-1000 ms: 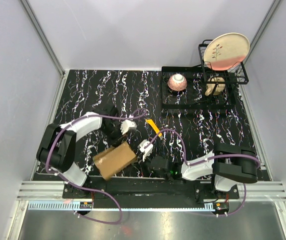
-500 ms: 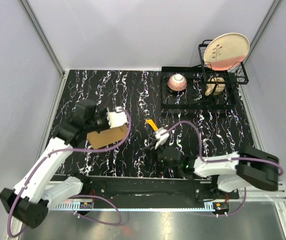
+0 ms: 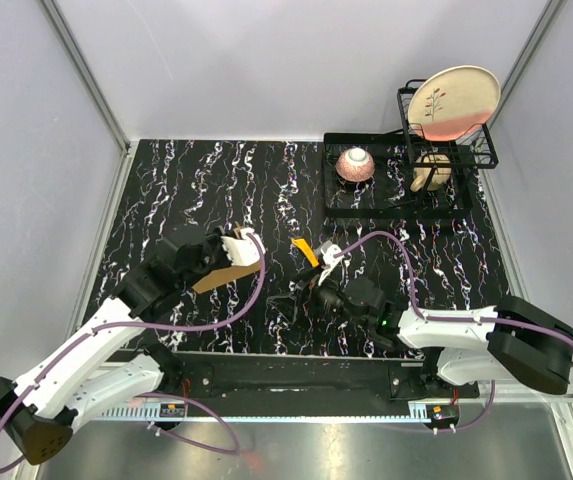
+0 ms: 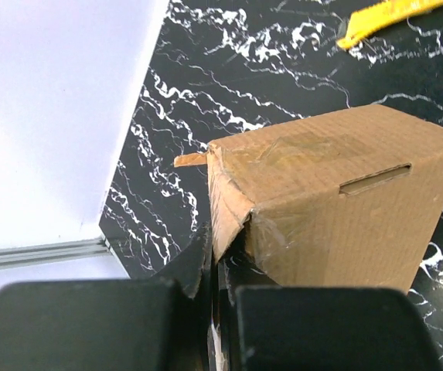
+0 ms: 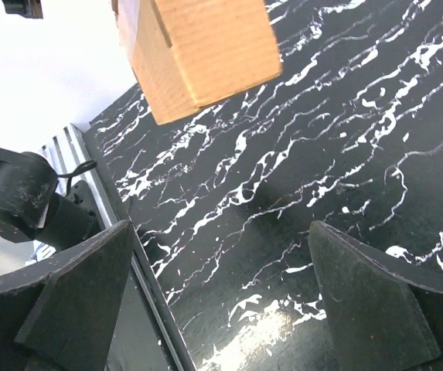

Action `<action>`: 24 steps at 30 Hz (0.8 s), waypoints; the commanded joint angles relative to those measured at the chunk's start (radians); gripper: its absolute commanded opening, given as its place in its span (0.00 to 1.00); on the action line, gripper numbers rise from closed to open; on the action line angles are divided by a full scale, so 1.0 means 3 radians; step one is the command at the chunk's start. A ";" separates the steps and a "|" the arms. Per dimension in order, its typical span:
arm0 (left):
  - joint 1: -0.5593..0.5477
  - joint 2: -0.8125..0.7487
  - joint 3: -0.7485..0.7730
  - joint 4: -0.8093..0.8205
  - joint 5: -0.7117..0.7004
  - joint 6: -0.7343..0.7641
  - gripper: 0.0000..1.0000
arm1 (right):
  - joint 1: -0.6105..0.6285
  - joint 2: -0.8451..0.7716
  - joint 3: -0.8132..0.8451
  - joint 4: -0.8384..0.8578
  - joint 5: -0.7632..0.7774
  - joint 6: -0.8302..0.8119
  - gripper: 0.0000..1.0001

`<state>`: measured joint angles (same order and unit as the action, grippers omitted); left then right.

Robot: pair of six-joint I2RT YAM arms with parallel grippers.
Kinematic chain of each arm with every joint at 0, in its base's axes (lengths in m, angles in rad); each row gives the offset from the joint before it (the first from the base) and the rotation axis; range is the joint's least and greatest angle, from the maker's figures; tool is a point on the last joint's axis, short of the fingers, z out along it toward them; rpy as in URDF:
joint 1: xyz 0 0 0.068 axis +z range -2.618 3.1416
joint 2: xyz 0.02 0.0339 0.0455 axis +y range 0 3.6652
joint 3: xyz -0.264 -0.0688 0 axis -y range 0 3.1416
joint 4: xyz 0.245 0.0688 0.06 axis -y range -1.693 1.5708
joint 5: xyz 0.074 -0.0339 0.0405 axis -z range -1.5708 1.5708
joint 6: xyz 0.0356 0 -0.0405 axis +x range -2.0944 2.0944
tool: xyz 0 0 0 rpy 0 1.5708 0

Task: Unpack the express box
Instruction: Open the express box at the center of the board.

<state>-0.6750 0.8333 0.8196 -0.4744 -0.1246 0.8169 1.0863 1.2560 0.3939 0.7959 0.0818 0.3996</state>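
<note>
The express box (image 3: 216, 278) is a brown cardboard box hanging tilted above the left middle of the black marbled table. My left gripper (image 3: 223, 262) is shut on a corner flap of the box (image 4: 337, 197); in the left wrist view the black fingers (image 4: 206, 259) pinch the flap edge. My right gripper (image 3: 304, 292) stands open to the right of the box, low over the table. In the right wrist view its gripper (image 5: 221, 267) has nothing between its fingers, and the box (image 5: 198, 50) floats beyond them at the top.
A yellow utility knife (image 3: 308, 250) lies on the table just behind the right gripper, also seen as the knife (image 4: 383, 14). A black dish rack (image 3: 396, 185) at the back right holds a pink bowl (image 3: 355, 164) and an upright plate (image 3: 454, 100).
The left arm has lifted the box from the near edge and carried it back and left. The right gripper has opened and moved away from the box, toward the table's middle.
</note>
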 commanded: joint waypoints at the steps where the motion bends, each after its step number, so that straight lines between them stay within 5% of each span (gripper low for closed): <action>1: -0.0137 -0.0098 0.0259 0.0334 -0.0229 -0.0274 0.00 | 0.0005 -0.0035 0.0078 0.0379 -0.0247 -0.0304 1.00; 13: -0.0286 -0.0129 0.0402 -0.0008 -0.0020 -0.0468 0.00 | -0.0123 0.0252 0.0548 0.0548 -0.0078 -0.0560 1.00; 24: -0.0322 -0.0242 0.0546 -0.0234 0.0298 -0.0601 0.00 | -0.0415 0.0573 0.0926 0.0568 -0.1181 -0.0350 1.00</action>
<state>-0.7654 0.7856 0.9092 -0.5674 -0.0814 0.6731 0.9852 1.3930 0.6090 0.9173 -0.0967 0.2741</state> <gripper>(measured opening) 0.012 0.994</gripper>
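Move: Held up off the table in the shut left fingers, the express box has its middle about 6 cm back, 2 cm to the left and 4 cm below the left hand. From the open right hand the box lies some 12 cm to the left, 4 cm ahead and 6 cm higher. The yellow knife lies on the table about 7 cm ahead of the right hand, 4 cm to its right and 13 cm below. Rising about 7 cm while reaching some 4 cm forward and 4 cm left, the right hand brings its wide-open fingers up to the box's right-hand end, one on either side of it, the fingertips tipping up about 12 degrees. The left hand keeps its pinch on the box and eases roughly 3 cm back, 3 cm up and 2 cm right, rolling slightly. ##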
